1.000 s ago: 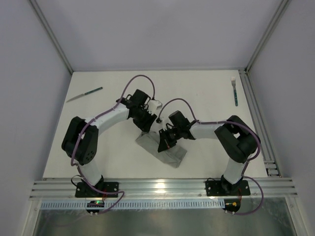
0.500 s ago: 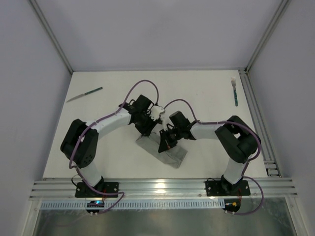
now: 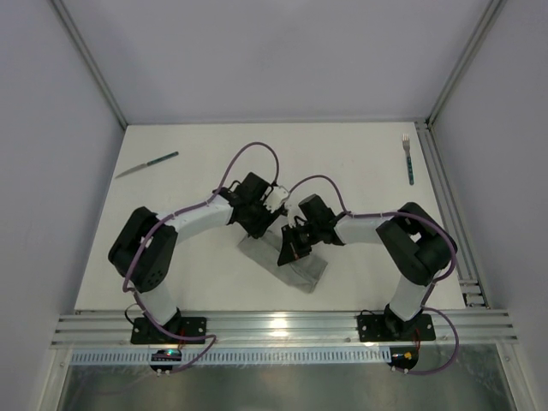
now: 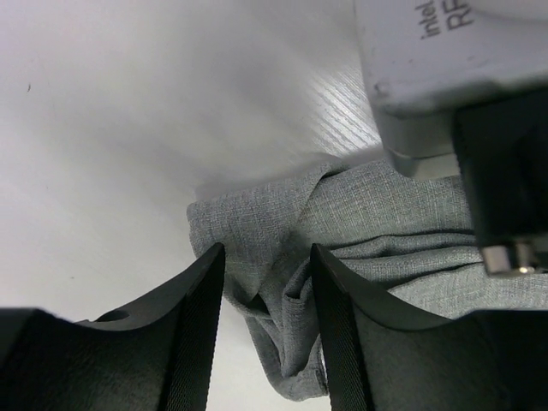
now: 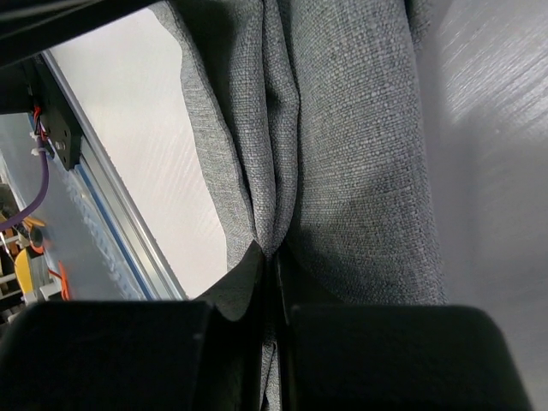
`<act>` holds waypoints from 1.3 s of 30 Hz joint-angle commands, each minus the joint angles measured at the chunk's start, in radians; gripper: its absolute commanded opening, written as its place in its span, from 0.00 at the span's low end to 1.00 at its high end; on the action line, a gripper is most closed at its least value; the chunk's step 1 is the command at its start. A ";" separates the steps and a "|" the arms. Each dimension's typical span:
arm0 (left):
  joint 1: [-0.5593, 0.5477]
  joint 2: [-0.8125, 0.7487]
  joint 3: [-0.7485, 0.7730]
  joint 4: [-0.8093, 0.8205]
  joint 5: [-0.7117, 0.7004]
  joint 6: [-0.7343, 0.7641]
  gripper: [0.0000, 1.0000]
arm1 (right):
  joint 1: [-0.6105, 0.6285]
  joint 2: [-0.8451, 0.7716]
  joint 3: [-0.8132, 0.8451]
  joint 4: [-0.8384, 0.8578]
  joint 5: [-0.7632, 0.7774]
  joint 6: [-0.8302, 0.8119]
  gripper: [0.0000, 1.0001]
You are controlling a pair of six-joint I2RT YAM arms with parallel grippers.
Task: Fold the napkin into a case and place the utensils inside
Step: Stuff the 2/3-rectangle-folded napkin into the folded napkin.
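The grey napkin (image 3: 291, 267) lies bunched in a narrow folded strip near the table's front middle. My right gripper (image 3: 286, 250) is shut on a pinched fold of the napkin (image 5: 360, 154); its jaws (image 5: 276, 257) meet on the cloth. My left gripper (image 3: 266, 224) hangs over the napkin's far end. In the left wrist view it (image 4: 265, 287) is open, with a crumpled fold of the napkin (image 4: 360, 214) between the fingers. The knife (image 3: 147, 164) lies at the far left and the fork (image 3: 408, 158) at the far right. Both are away from the grippers.
The right arm's wrist camera housing (image 4: 454, 68) sits close above the cloth beside my left gripper. A metal rail (image 3: 449, 205) runs along the table's right edge, and another rail (image 3: 274, 325) crosses the front by the arm bases.
My left gripper has lowered over the napkin's far end beside the right gripper. The right gripper has held its grip in place.
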 commanded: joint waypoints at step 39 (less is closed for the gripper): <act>0.022 -0.027 0.034 -0.100 0.065 0.036 0.00 | -0.044 -0.019 0.141 0.047 0.180 0.102 0.46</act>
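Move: The napkin's left end lies practically under the left hand's open fingers, some 1 cm back, 1 cm to the left and 1 cm below, while its right end is about 12 cm back and 16 cm to the right. From the right hand, which already pinches the fold near the napkin's middle, that left end is roughly 6 cm ahead and 10 cm to the left, and the right end some 4 cm back and 8 cm to the right. The left hand edges barely forward and down, shuts its fingers on the napkin's left end and keeps the pinch while it eases about 2 cm back, a little left and slightly up. Meanwhile the right hand, still gripping the fold, drags the napkin forward some 4 cm and about 2.5 cm to the right, its wrist turning around 10 degrees clockwise, then opens about halfway and lifts about 2 cm as it goes on forward, the fold now loose between its fingers. ##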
